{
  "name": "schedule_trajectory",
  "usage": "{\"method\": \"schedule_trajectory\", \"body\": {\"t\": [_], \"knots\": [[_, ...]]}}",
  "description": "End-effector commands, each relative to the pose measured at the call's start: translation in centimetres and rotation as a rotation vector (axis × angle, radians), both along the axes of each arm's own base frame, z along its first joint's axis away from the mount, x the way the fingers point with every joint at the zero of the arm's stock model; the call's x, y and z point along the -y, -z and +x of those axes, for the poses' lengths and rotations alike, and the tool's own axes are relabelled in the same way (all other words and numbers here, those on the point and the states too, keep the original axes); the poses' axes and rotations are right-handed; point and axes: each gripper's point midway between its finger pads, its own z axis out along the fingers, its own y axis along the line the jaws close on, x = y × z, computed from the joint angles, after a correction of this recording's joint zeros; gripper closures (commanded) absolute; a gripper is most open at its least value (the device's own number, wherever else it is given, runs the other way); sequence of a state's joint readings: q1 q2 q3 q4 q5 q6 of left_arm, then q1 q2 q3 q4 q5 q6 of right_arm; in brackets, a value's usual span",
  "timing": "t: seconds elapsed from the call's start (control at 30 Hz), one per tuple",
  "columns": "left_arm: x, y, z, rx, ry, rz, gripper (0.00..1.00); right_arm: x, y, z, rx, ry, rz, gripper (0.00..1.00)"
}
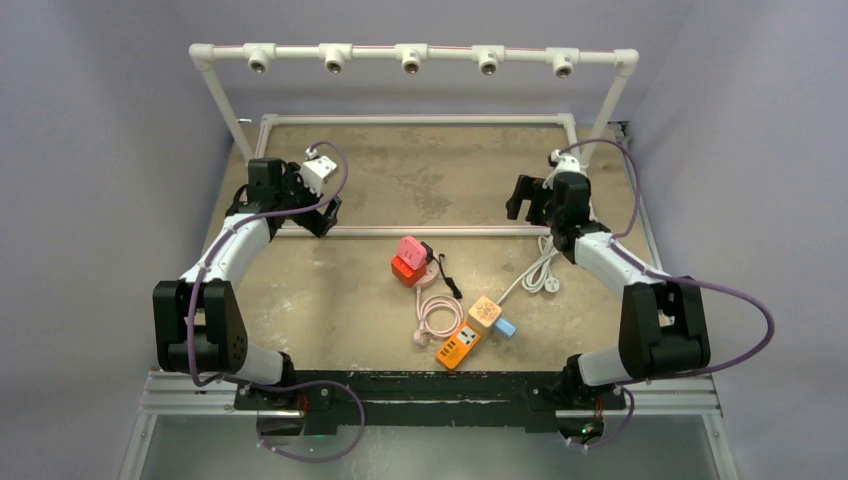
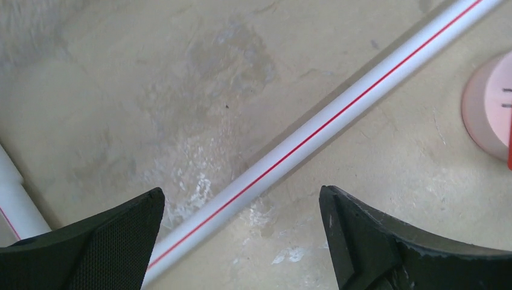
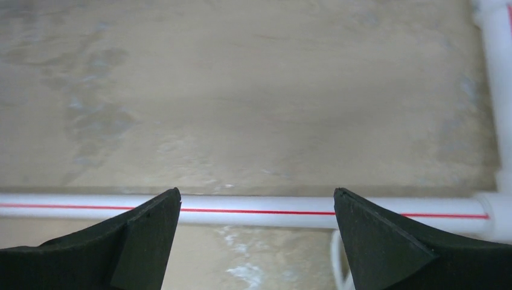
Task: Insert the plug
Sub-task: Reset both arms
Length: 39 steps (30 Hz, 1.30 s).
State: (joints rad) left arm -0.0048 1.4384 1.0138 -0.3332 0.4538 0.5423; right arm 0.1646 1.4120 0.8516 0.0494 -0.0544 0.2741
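Note:
An orange power strip (image 1: 458,348) lies near the front middle of the table. An orange-and-white cube adapter (image 1: 485,312) and a small blue piece (image 1: 506,327) sit at its far end. A white plug (image 1: 551,285) with a white cable (image 1: 530,272) lies to the right. A pink-and-red adapter (image 1: 408,260) lies behind, with a black lead (image 1: 445,275) and a coiled pink cable (image 1: 435,315). My left gripper (image 1: 325,215) (image 2: 241,193) is open and empty over the white rail. My right gripper (image 1: 520,200) (image 3: 258,193) is open and empty over the same rail, not far from the plug.
A white pipe rail with a red line (image 1: 430,231) crosses the table's middle; it also shows in the left wrist view (image 2: 314,130) and the right wrist view (image 3: 259,208). A white pipe frame with several sockets (image 1: 410,55) stands at the back. A pink object's edge (image 2: 489,109) shows at right.

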Motion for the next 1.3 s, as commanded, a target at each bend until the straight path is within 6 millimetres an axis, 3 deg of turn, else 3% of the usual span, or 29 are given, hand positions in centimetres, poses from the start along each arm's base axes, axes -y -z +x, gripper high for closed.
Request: {"method": "schedule_trajectory", "body": {"t": [0.0, 0.1, 0.37, 0.47, 0.67, 0.7, 0.77, 0.8, 0.9, 1.03, 1.1, 1.27], "knots": [[-1.7, 0.0, 1.8, 0.052, -0.263, -0.118, 0.01, 5.7, 0.3, 2.7, 0.210, 0.270, -0.075, 0.01], [-3.1, -0.1, 2.7, 0.144, -0.337, -0.180, 0.01, 7.9, -1.0, 3.5, 0.283, 0.326, -0.108, 0.01], [-6.4, 5.5, 3.4, 0.137, -0.473, -0.317, 0.01, 11.2, 0.3, 1.2, 0.362, 0.376, -0.209, 0.01], [-6.9, 6.7, 4.0, 0.140, -0.489, -0.359, 0.01, 12.4, 0.6, 0.3, 0.400, 0.426, -0.194, 0.01], [-6.3, 4.9, 4.3, 0.277, -0.493, -0.478, 0.01, 12.6, -0.1, 0.7, 0.486, 0.449, -0.146, 0.01], [-5.9, 5.6, 3.5, 0.272, -0.481, -0.482, 0.01, 12.6, 0.7, 0.4, 0.471, 0.447, -0.147, 0.01], [-5.7, 5.9, 2.4, 0.317, -0.478, -0.475, 0.01, 12.3, 0.1, -0.3, 0.550, 0.409, -0.170, 0.01], [-5.3, 5.3, 1.7, 0.371, -0.458, -0.496, 0.01, 11.9, 0.6, -0.8, 0.547, 0.389, -0.163, 0.01], [-4.2, 4.9, 0.2, 0.427, -0.413, -0.439, 0.01, 11.5, -0.7, -2.6, 0.666, 0.374, -0.178, 0.01], [-3.7, 5.3, -0.2, 0.506, -0.451, -0.402, 0.01, 11.4, 0.8, -0.4, 0.567, 0.373, -0.172, 0.01], [-3.9, 6.4, 0.3, 0.452, -0.484, -0.307, 0.01, 11.2, 0.8, -0.5, 0.566, 0.367, -0.159, 0.01], [-3.4, 5.8, 0.1, 0.489, -0.469, -0.334, 0.01, 11.4, 0.7, -0.8, 0.572, 0.376, -0.158, 0.01]]}}
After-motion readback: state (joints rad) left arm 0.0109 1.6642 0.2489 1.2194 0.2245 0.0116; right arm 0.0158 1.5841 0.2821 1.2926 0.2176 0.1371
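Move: Both grippers are empty and bound for their rest poses. From the right hand, the front pipe's right corner lies about 16 cm right, nearly level ahead and 11 cm down; the white cable coil is 10 cm back, 5 cm right, 12 cm down. The pink plug on the red cube is 12 cm back and 26 cm left of that hand, 2 cm lower; from the left hand it is 12 cm back, 21 cm right and 3 cm down. Swing the empty right gripper about 11 cm right towards the pipe corner, dipping 5 cm before easing partway up, fingertips tipping up almost 30 degrees and turning clockwise. Sink the left gripper some 8 cm beside it, swinging left and slightly forward, then back and partly right again, while it turns counter-clockwise and tips up. Keep both wide open and clear of everything. ##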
